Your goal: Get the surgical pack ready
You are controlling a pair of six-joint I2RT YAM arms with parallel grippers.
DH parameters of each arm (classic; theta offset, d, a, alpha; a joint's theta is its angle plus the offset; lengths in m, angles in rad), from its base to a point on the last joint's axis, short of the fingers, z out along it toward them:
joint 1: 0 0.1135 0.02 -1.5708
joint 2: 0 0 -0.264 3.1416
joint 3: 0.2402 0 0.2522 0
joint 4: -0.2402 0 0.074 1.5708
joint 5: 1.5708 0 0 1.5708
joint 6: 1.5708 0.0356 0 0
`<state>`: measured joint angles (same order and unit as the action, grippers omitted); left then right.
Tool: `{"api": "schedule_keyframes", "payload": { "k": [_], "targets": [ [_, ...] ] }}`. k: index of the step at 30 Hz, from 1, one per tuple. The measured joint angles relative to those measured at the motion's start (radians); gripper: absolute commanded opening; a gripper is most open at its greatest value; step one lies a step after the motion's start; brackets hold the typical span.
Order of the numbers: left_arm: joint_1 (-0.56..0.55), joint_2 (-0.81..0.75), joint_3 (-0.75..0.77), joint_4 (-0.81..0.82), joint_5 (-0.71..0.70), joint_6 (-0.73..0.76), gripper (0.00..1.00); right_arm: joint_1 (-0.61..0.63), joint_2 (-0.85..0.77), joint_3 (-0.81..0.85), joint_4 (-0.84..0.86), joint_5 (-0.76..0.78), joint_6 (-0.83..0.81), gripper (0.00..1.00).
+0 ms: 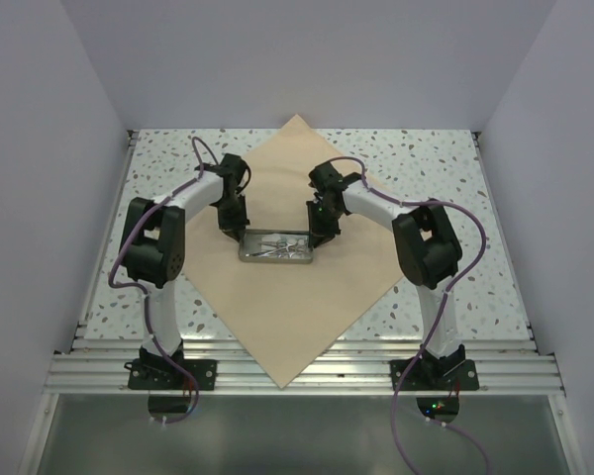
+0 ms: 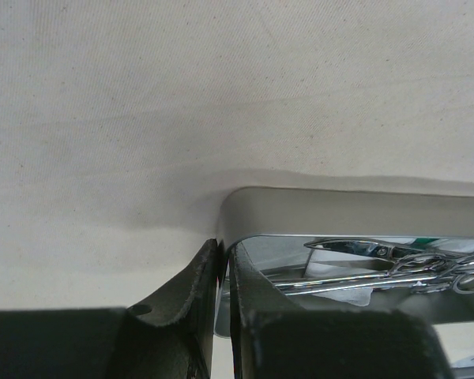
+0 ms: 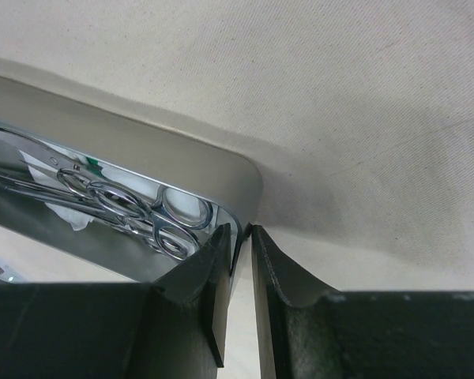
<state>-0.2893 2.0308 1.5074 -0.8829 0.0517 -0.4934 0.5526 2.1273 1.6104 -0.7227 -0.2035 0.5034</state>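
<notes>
The surgical pack's wrap (image 1: pixel 297 317) lies flat as a wide tan sheet, set like a diamond on the table. At its middle stands a small shiny metal tray (image 1: pixel 275 259) with scissors-like instruments (image 2: pixel 395 268) inside. My left gripper (image 1: pixel 240 230) is shut on the tray's left end wall, one finger inside and one outside (image 2: pixel 223 246). In the same way my right gripper (image 1: pixel 317 237) pinches the right end wall (image 3: pixel 241 230). The tray wall (image 3: pixel 142 146) and ring handles (image 3: pixel 142 209) show in the right wrist view. Tan wrap (image 2: pixel 221 95) fills the background.
The speckled tabletop (image 1: pixel 426 168) shows around the sheet, with grey walls (image 1: pixel 40 198) on both sides and at the back. A metal rail (image 1: pixel 307 371) runs along the near edge, where the arm bases sit.
</notes>
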Motion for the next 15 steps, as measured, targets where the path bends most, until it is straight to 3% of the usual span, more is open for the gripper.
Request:
{"api": "schedule_keyframes", "payload": {
  "k": [3,10,15],
  "targets": [
    [0.0,0.0,0.0,0.0,0.0,0.0,0.13,0.0,0.0,0.0,0.0,0.0,0.001,0.22],
    [0.0,0.0,0.0,0.004,0.005,0.0,0.32,0.002,0.0,0.0,0.0,-0.001,0.0,0.31],
    [0.0,0.0,0.0,0.005,0.004,0.007,0.46,0.003,0.01,0.007,-0.003,-0.001,-0.005,0.55]
  ]
}}
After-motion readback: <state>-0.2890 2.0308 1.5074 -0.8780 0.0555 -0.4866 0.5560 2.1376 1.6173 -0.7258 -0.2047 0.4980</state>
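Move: The instrument tray lies between the two hands, each set over its end wall just short of the far corner. From the left hand the tray's middle is some 8 cm to the right and 2 cm back; from the right hand it is about 8 cm to the left and 2 cm back, a centimetre or two below both. The ringed handles of the clamps inside lie about 10 cm right and 2 cm back of the left hand, 5 cm left and 2 cm back of the right. Staying in place, with neither hand shifting as much as half a centimetre or turning, both grippers open together by about a quarter of their full range. Each lets go of the tray's end wall it was pinching, its two fingers parting to the inner and outer side of the wall and remaining down around the rim. ##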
